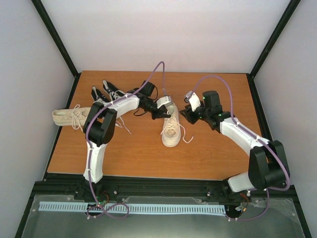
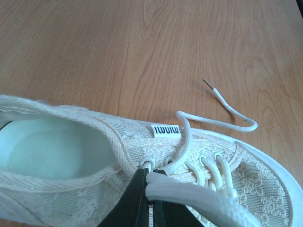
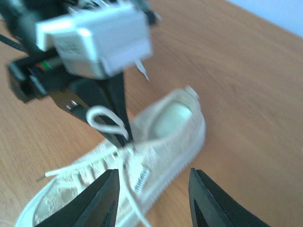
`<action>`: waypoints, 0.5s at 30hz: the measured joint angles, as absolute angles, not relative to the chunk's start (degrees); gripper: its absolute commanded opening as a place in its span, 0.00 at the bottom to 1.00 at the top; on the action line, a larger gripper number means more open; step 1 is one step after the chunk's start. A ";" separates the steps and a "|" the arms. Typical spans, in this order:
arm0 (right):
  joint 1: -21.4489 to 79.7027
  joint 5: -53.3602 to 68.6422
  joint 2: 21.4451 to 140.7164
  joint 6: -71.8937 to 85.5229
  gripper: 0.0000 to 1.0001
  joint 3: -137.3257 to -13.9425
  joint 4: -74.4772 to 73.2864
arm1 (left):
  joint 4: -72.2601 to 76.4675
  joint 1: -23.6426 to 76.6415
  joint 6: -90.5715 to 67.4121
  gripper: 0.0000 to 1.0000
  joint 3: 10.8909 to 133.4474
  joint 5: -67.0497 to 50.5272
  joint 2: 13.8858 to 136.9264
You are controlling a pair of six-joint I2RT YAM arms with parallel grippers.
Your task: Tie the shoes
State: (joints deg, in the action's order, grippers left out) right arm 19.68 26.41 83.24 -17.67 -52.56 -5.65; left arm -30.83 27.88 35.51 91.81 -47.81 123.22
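Note:
A cream shoe [image 1: 172,128] lies mid-table, toe toward me. My left gripper [image 1: 160,114] is at its top eyelets, shut on a loop of its pale lace [image 2: 199,195]; the fingertips [image 2: 142,189] press on the tongue. The other lace end [image 2: 222,101] trails loose on the wood past the shoe's side [image 2: 57,142]. My right gripper [image 1: 186,116] is open and empty just right of the shoe's heel. In the right wrist view [image 3: 154,198] it frames the shoe [image 3: 163,130] and the held lace loop [image 3: 102,118]. A second cream shoe [image 1: 67,117] lies far left.
Two black shoes with white laces [image 1: 99,95] [image 1: 115,90] stand at the back left behind my left arm. The wooden table [image 1: 213,153] is bounded by black frame posts and white walls.

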 measured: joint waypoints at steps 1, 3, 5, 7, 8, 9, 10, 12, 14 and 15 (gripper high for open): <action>19.68 24.34 82.17 -16.27 0.42 -52.56 -7.75 | -30.81 27.90 35.48 0.01 91.77 -47.66 123.09; 19.94 20.05 79.92 -13.23 0.42 -52.31 -12.60 | -30.83 27.99 35.40 0.01 91.66 -47.29 122.69; 21.28 16.10 77.78 -11.92 0.43 -51.27 -17.12 | -30.83 28.05 35.38 0.01 91.64 -46.94 122.34; 24.77 12.62 76.09 -13.02 0.43 -49.63 -21.50 | -30.83 28.10 35.40 0.01 91.61 -46.63 122.10; 26.37 11.46 75.90 -14.09 0.43 -49.15 -23.07 | -30.83 28.10 35.38 0.01 91.64 -46.52 122.06; 27.99 10.15 75.99 -15.38 0.43 -48.82 -24.75 | -30.85 28.10 35.40 0.01 91.64 -46.46 122.04; 29.39 8.58 76.40 -16.71 0.43 -48.71 -26.30 | -30.85 28.10 35.38 0.01 91.61 -46.37 122.04; 30.85 4.80 78.54 -19.29 0.43 -49.10 -29.28 | -30.87 28.10 35.40 0.01 91.61 -46.24 122.04; 30.89 0.84 81.97 -21.06 0.42 -50.26 -31.64 | -30.87 28.10 35.40 0.01 91.61 -46.06 121.99; 30.85 -1.08 84.09 -21.65 0.42 -50.87 -32.38 | -30.87 28.10 35.40 0.01 91.61 -46.00 121.99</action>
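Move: Some 9 cm back from the right hand, about 1 cm to its left and 15 cm below, lies the loose lace end on the table. From that hand the cream shoe's middle is roughly 5 cm back, 9 cm left and 13 cm down, and the lace loop in the left fingers about level ahead, 9 cm left, 7 cm down. From the left hand, the lace end is about 10 cm back, 8 cm right, 8 cm down. Sweeping down about 10 cm and back some 8 cm, with 4 cm or so to the left, the right hand goes towards the loose lace end beside the shoe. Back comes mostly before down, and the wrist turns some 35 degrees to point more steeply down, fingers staying partly open. The left hand stays over the shoe, keeping its pinch on the loop. ##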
